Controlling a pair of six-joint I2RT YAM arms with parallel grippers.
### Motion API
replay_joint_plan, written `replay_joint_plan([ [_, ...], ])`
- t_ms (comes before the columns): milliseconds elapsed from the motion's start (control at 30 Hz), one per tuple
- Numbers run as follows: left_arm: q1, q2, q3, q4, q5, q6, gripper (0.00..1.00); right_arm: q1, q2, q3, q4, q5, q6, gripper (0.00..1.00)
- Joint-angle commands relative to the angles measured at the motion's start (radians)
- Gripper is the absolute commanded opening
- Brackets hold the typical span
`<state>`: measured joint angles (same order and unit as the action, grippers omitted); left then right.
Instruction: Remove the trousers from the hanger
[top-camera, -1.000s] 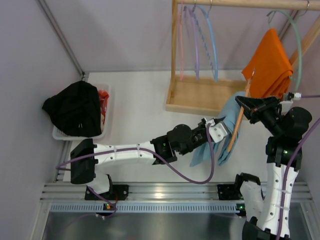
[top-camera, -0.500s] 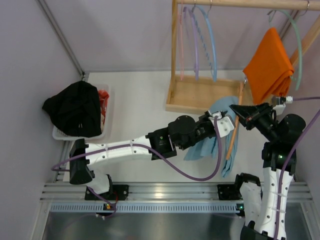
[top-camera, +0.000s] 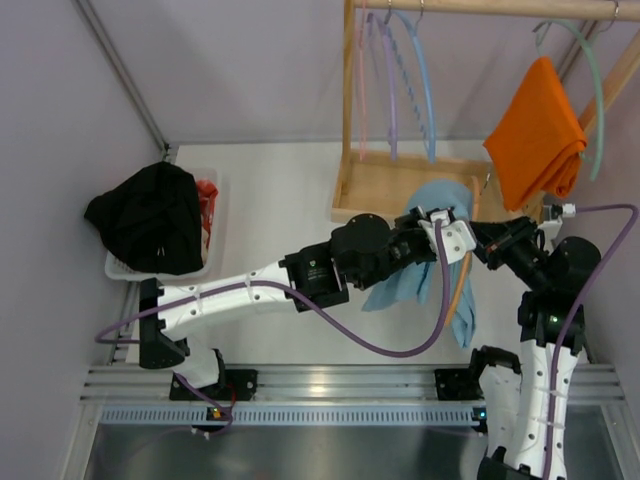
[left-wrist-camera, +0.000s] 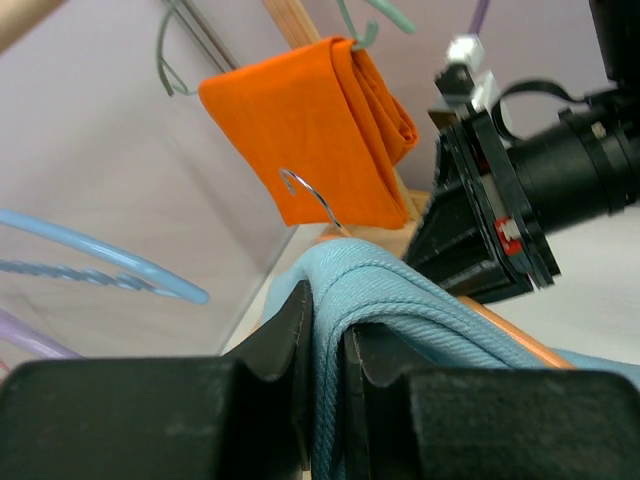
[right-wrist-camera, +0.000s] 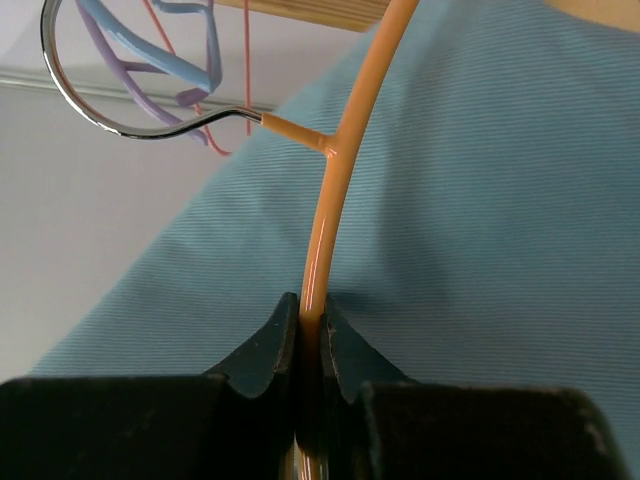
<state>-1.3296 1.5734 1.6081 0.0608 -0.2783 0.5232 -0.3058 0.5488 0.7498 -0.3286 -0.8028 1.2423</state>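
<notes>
The light blue trousers (top-camera: 405, 283) drape over the thin orange hanger (top-camera: 459, 288) in front of the wooden rack, held off the table. My left gripper (top-camera: 452, 236) is shut on a folded edge of the trousers (left-wrist-camera: 400, 290), the cloth pinched between its black fingers (left-wrist-camera: 290, 330). My right gripper (top-camera: 484, 240) faces it from the right and is shut on the hanger's rod (right-wrist-camera: 340, 150) just below the metal hook (right-wrist-camera: 120, 125). Blue cloth (right-wrist-camera: 480, 200) fills the space behind that rod. The two grippers are nearly touching.
A bright orange garment (top-camera: 535, 130) hangs on a mint-green hanger (top-camera: 597, 90) at the far right. Pink, purple and blue hangers (top-camera: 395, 80) hang from the wooden rack (top-camera: 400, 195). A white tray (top-camera: 212, 215) at the left holds a black cloth heap (top-camera: 150, 215).
The left gripper has moved towards the rack, carrying the trousers, and the right gripper has moved down and back towards its arm base with the hanger. The left gripper has risen, drawing the cloth upward.
</notes>
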Motion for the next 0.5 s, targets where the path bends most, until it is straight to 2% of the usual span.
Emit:
replay_joint_plan([
  [0, 0.001, -0.142, 0.222, 0.445, -0.019, 0.027, 0.00, -0.012, 0.002, -0.062, 0.008, -0.002, -0.054, 0.00],
  [233, 0.000, -0.133, 0.289, 0.447, -0.056, 0.113, 0.00, -0.013, 0.028, -0.044, 0.077, -0.061, -0.053, 0.00],
  [467, 0.003, -0.073, 0.478, 0.444, -0.019, 0.241, 0.00, -0.015, 0.025, -0.061, 0.017, -0.064, -0.115, 0.00],
])
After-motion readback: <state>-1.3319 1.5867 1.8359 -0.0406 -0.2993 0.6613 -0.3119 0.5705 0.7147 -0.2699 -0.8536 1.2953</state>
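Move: The light-blue trousers, pinched in my left hand, hang with their middle about 12 cm below it, 1 cm back and 1 cm left. The orange hanger's middle is some 6 cm right of that hand, 1 cm ahead and 15 cm below. The orange cloth hangs about 22 cm ahead of it, 18 cm right and 5 cm lower. From my right hand, still gripping the hanger near its hook, the trousers' middle lies about 9 cm left, 5 cm back and 1 cm lower. I keep drawing the trousers up along the orange hanger, my left hand climbing steadily about 8 cm and drifting some 2 cm left, away from my right hand, while its wrist tilts a little under 10 degrees. The left fingers keep their pinch on the cloth, and my right hand holds the hanger almost still against the pull. ##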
